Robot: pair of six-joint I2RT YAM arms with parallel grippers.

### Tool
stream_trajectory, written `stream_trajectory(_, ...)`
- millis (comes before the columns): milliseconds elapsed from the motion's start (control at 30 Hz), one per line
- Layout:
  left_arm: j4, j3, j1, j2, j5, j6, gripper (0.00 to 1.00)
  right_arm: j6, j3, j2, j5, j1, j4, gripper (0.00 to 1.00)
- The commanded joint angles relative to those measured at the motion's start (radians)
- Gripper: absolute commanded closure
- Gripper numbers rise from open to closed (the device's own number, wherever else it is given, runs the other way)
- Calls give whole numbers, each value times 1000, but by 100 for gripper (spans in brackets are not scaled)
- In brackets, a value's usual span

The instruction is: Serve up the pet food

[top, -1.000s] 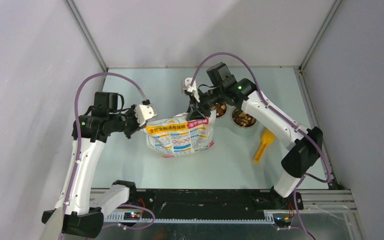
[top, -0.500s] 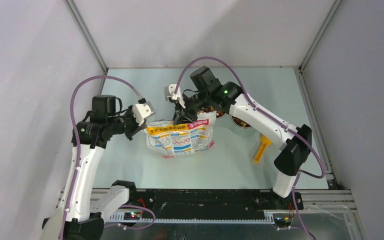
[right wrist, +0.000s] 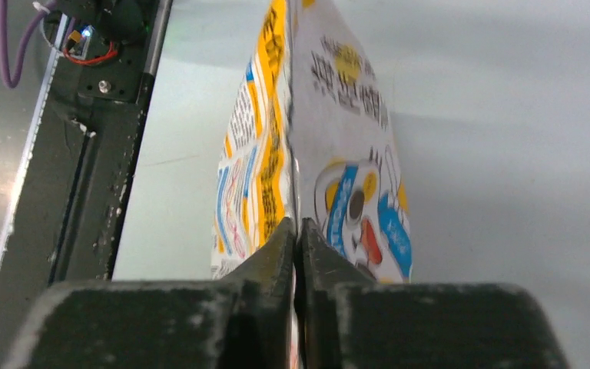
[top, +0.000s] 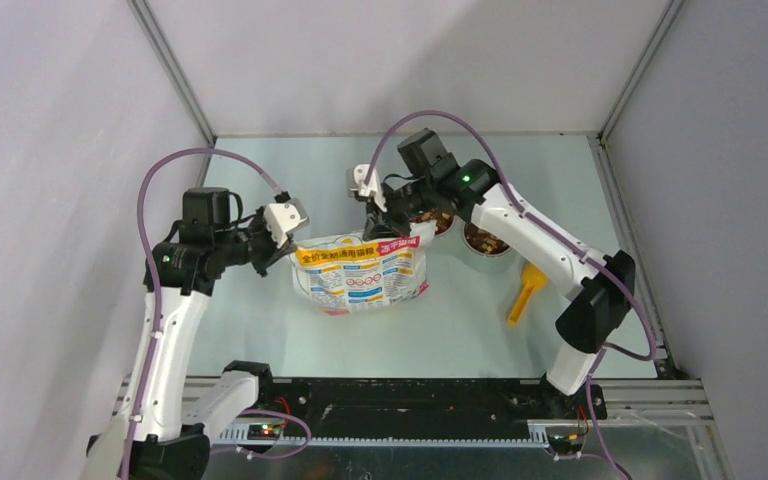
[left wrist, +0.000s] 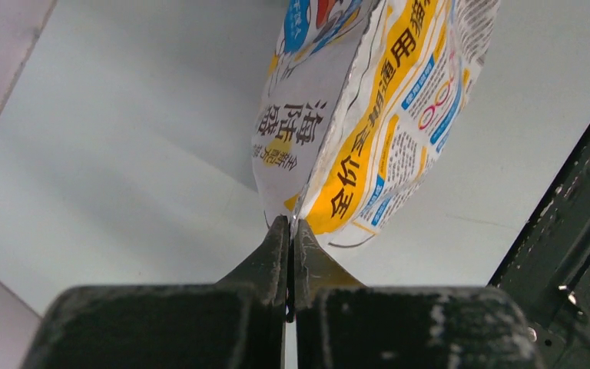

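A white printed foil bag [top: 360, 275] stands at mid-table. My left gripper [top: 292, 243] is shut on its upper left corner; in the left wrist view the jaws [left wrist: 291, 221] pinch the bag's [left wrist: 376, 115] edge seam. My right gripper [top: 378, 228] is shut on the bag's top edge right of the middle; in the right wrist view its tips [right wrist: 297, 223] clamp the bag's [right wrist: 346, 115] seam. Brown pet food [top: 487, 240] fills a metal bowl at the right. More kibble [top: 440, 218] shows in a second bowl, partly hidden under my right arm.
A yellow scoop [top: 526, 290] lies on the table right of the bag, below the bowls. The black rail [top: 410, 395] with the arm bases runs along the near edge. Grey walls close in the table at the back and sides.
The right gripper slid left along the bag's top edge, then back a little to the right, and now clamps it. The left gripper stayed on its corner, shifting only slightly.
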Motion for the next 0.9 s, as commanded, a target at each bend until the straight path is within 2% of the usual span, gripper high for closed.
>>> stream_trajectory(0,89,-3,33,-12,3,-37,100,-45,-57,-121,35,-83,-62,80)
stream_trajectory(33,99,-10,34,-12,1,-41,100,-47,-66,-141,44,-94,-66,62)
stream_trajectory(67,103,-14,38,-13,1,-50,100,-64,-77,-151,53,-102,-87,61)
stream_trajectory(133,123,-25,45,-19,-1,-62,100,-101,-77,-171,34,-137,-147,84)
stream_trajectory(167,126,-31,47,-23,0,-66,100,-99,-76,-181,31,-167,-162,89)
stream_trajectory(200,132,-34,52,-25,0,-70,100,-93,-80,-187,26,-181,-184,84)
stream_trajectory(233,137,-41,54,-30,-2,-74,100,-99,-82,-198,20,-214,-199,86)
stream_trajectory(300,146,-53,63,-35,-2,-89,100,-130,-74,-207,-17,-265,-258,100)
stream_trajectory(333,157,-58,68,-38,-2,-99,100,-122,-68,-210,-34,-282,-278,99)
stream_trajectory(400,176,-71,76,-46,0,-131,98,-96,-66,-219,-43,-337,-287,78)
stream_trajectory(433,180,-76,79,-51,8,-140,93,-87,-64,-224,-42,-349,-287,62)
stream_trajectory(467,180,-76,82,-53,10,-157,78,-62,-55,-230,-38,-375,-287,56)
stream_trajectory(500,175,-69,83,-58,13,-170,70,-43,-39,-231,-42,-393,-282,49)
stream_trajectory(533,165,-58,84,-62,10,-177,58,6,-29,-232,-46,-435,-277,48)
stream_trajectory(567,159,-51,85,-72,-11,-201,53,41,-9,-232,-48,-459,-259,42)
stream_trajectory(600,158,-39,87,-85,-47,-217,43,120,-2,-231,-47,-517,-242,36)
stream_trajectory(633,160,-34,88,-93,-68,-254,40,157,2,-233,-45,-547,-209,32)
stream_trajectory(667,170,-24,117,-109,-101,-273,35,219,2,-240,-48,-611,-192,18)
stream_trajectory(733,199,-13,162,-133,-129,-345,27,290,-8,-255,-63,-703,-136,3)
stream_trajectory(800,243,-4,213,-146,-138,-425,23,379,-43,-291,-41,-784,-45,1)
stream_trajectory(867,300,7,263,-149,-139,-518,20,488,-89,-330,82,-831,60,0)
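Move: Both shut hands are on the upright pet food bag's top edge: the left at its left corner, with the bag's middle about 12 cm to its right and 9 cm below. The right is midway along, the bag's middle some 2 cm to its left, 2 cm back and 9 cm below. From the right hand, the near bowl lies about 13 cm ahead and 12 cm right, the far bowl 9 ahead and 25 right, both 15 cm lower; the yellow scoop is about 34 cm right, 1 cm back, 17 cm down. The right fingers run along the bag's top edge to its right end, then open wide and leave, sweeping right past the bowls, forward and slightly up, about 26 cm rightward in all, while the wrist turns some 50 degrees clockwise. The left hand keeps its pinch on the corner at first, then opens and draws away left and a little up, about 5 cm, turning counter-clockwise. ##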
